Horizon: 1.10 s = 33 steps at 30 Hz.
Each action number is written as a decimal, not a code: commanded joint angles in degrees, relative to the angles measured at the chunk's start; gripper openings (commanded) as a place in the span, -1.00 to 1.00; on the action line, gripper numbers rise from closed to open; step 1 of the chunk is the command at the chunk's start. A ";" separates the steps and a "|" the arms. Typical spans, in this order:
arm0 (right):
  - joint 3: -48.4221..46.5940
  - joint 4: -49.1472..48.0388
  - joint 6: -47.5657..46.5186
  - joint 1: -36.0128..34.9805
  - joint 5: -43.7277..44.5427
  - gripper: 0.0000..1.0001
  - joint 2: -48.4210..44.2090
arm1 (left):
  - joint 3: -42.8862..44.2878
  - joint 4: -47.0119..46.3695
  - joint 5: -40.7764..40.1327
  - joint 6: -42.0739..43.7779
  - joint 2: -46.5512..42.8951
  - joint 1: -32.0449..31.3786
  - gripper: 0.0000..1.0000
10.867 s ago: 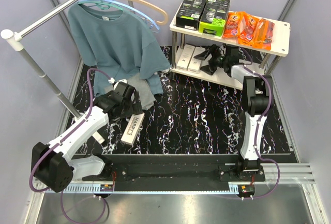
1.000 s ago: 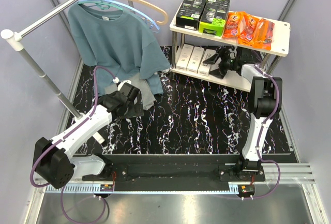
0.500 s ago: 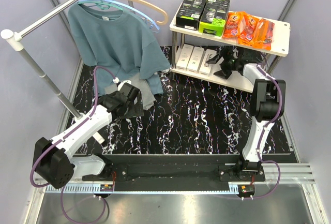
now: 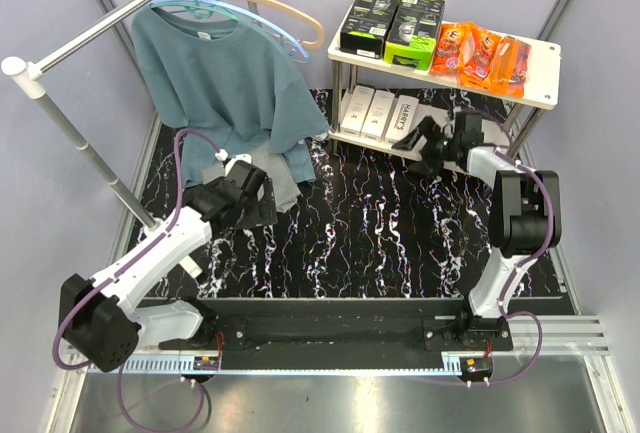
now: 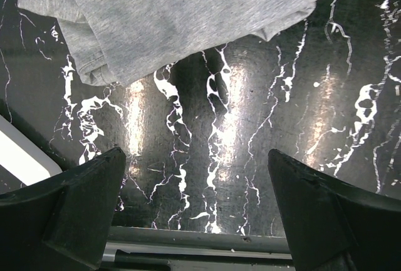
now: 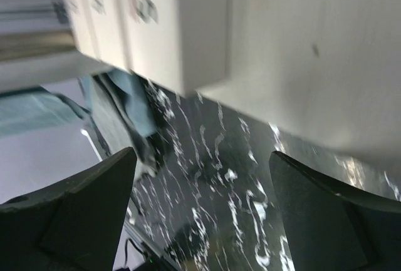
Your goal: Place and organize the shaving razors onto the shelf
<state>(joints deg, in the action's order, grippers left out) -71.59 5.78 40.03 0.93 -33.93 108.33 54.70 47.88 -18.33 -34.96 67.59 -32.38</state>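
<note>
The shelf [image 4: 540, 53] stands at the back right. Its top board carries two black-and-lime-green razor boxes [image 4: 392, 18] and orange blister packs [image 4: 480, 53]. Three slim white razor boxes [image 4: 380, 113] lie side by side on the lower board [image 4: 455, 158]; the right wrist view shows these white boxes [image 6: 156, 33] at the board's [image 6: 313, 52] edge. My right gripper [image 4: 415, 148] [image 6: 200, 221] is open and empty just in front of the lower board, beside the boxes. My left gripper [image 4: 258, 205] [image 5: 197, 221] hangs open and empty over the black marbled floor.
A folded grey cloth [image 4: 283, 181] [image 5: 188, 20] lies by the left gripper. A teal shirt [image 4: 225, 78] hangs on a metal clothes rail [image 4: 90, 38] at the back left. The shelf's silver legs [image 4: 337, 93] stand on the floor mat.
My right gripper has backed out from under the top board toward the front, away from the third white box, and its jaws widened. The left arm has barely moved.
</note>
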 commanded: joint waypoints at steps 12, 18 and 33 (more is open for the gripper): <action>22.89 5.98 -4.17 -7.25 7.55 0.99 -27.70 | 1.37 -0.24 1.45 -0.46 -3.96 -1.72 0.98; 22.38 22.65 -9.27 -10.69 23.00 0.99 -43.17 | 4.45 1.25 1.28 1.12 -4.40 -2.60 0.98; 19.65 44.84 -6.46 -10.95 44.30 0.99 -67.64 | 6.65 1.34 -0.83 4.20 -7.82 -5.85 0.98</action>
<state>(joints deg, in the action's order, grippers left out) -49.60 46.19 31.77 -9.76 3.73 43.00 58.63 50.15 -17.21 -32.49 62.39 -37.63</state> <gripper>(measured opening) 0.994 0.988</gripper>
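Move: The right hand, empty and open, is at the lower shelf's front: the HARRY'S box it is leaving lies some 8 cm ahead and 3 cm to its left, about level with it. The next white box stands about 5 cm farther left of that one, and a third roughly 10 cm left of it, both slightly farther out. From the left hand, the HARRY'S box is about 31 cm ahead and 28 cm to the right, slightly lower. The right hand, fingers staying wide open, draws back quickly about 24 cm away from the HARRY'S box and the lower shelf, dipping a little and drifting left at first, then climbing and swinging right out over the bare table, to end clearly higher than it began. As it rises the wrist rolls some 30 degrees, its left side dropping, so the fingers turn from forward-left to nearly straight ahead and down, while the open left hand lifts about 4 cm and drifts slightly right, touching nothing. ##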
